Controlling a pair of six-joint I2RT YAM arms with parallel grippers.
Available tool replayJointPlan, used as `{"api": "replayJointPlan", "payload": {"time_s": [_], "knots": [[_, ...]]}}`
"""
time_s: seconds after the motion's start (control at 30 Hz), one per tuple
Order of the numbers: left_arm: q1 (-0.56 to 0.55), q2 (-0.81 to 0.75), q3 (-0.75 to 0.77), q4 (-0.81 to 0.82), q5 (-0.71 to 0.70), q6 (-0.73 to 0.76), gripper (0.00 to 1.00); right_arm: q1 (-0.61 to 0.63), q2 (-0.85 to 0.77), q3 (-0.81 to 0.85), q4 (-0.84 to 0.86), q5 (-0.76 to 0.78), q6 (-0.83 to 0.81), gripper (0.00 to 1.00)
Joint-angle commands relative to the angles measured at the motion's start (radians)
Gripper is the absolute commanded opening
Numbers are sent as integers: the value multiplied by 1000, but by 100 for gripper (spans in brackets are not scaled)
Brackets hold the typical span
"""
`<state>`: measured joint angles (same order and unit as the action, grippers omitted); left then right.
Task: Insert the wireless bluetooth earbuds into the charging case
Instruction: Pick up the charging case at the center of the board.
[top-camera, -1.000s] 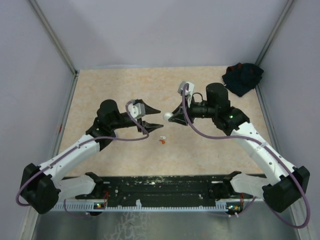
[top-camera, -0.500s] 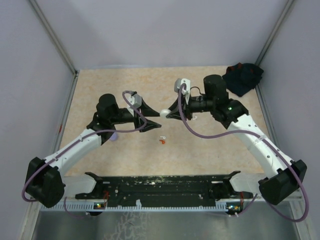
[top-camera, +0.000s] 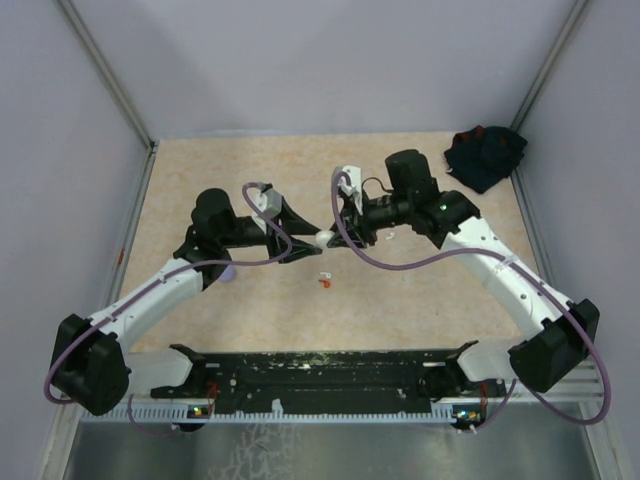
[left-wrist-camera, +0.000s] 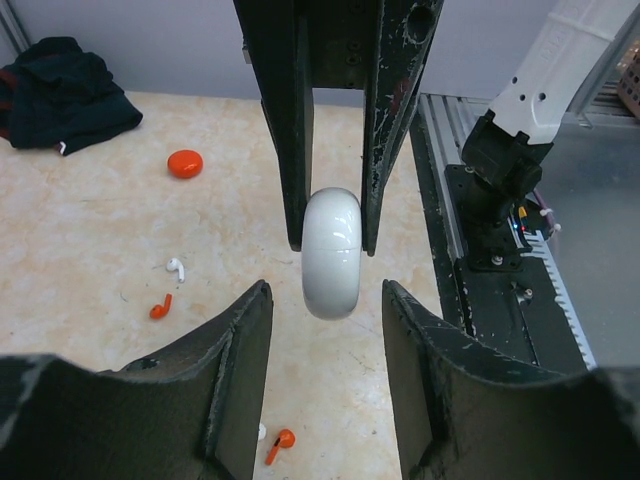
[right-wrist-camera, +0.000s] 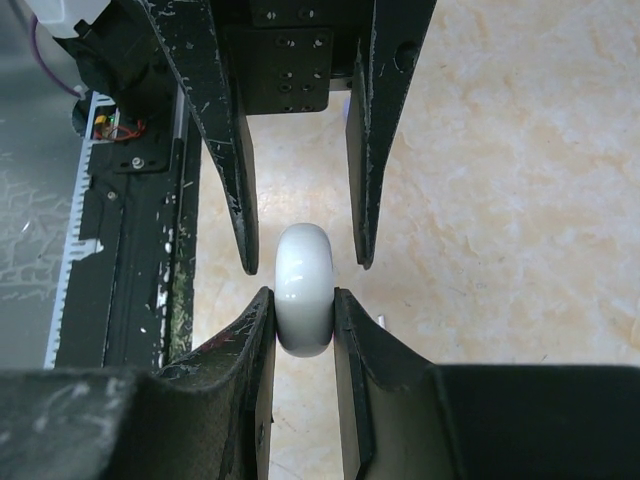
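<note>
A white round charging case hangs above the table at mid-height. My right gripper is shut on it, gripping its flat faces edge-on. My left gripper faces it from the other side. It is open, its fingers straddling the case with a gap on each side. Earbuds lie on the table below: a white one, an orange one, and another orange one beside a white bit. The top view shows a pair.
An orange round case lies on the table towards the far side. A dark cloth is bunched in the far right corner. A lavender disc peeks out under the left arm. The black rail runs along the near edge.
The right arm has carried the white case leftward to the left gripper. The left jaws have narrowed and now flank the case.
</note>
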<state>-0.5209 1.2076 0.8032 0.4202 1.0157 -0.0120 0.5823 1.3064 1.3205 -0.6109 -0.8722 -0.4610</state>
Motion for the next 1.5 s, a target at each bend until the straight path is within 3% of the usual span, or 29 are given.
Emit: {"api": "replayJointPlan", "payload": {"time_s": [0.0, 0.57, 0.93, 1.17, 1.37, 1.47], "knots": [[4, -17, -10, 50, 42, -8, 52, 22, 21, 82, -26, 4, -43, 0], [4, 7, 2, 9, 42, 22, 38, 40, 37, 113, -49, 61, -42, 0], [3, 14, 18, -40, 20, 50, 37, 57, 45, 142, -76, 93, -36, 0], [3, 12, 16, -43, 15, 62, 14, 75, 53, 169, -113, 132, -39, 0], [4, 7, -5, -4, 23, 64, 3, 78, 49, 175, -117, 152, -35, 0], [4, 2, -16, 15, 27, 67, 0, 77, 37, 176, -111, 169, -27, 7]]}}
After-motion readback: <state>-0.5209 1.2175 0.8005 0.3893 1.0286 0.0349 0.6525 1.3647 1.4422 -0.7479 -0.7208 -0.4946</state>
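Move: The charging case, already pinched in the right fingers, lies about 3 cm to the right of the left hand's grip point, level with it in height and reach, between its open fingertips. From the right hand it is roughly 2 cm to the left and 1 cm lower. On the board, some 25 cm below the left hand, one earbud lies 3 cm ahead and 3 cm right, the other about 13 cm ahead and 19 cm right. Closing in two stages while nearly staying in place, the left hand narrows its fingers from about half to a quarter open and sinks some 1 cm, pinching the case's near end. The right hand keeps its grip, easing about half a centimetre left towards the left hand, its fingers tipping down some 5 degrees more. ##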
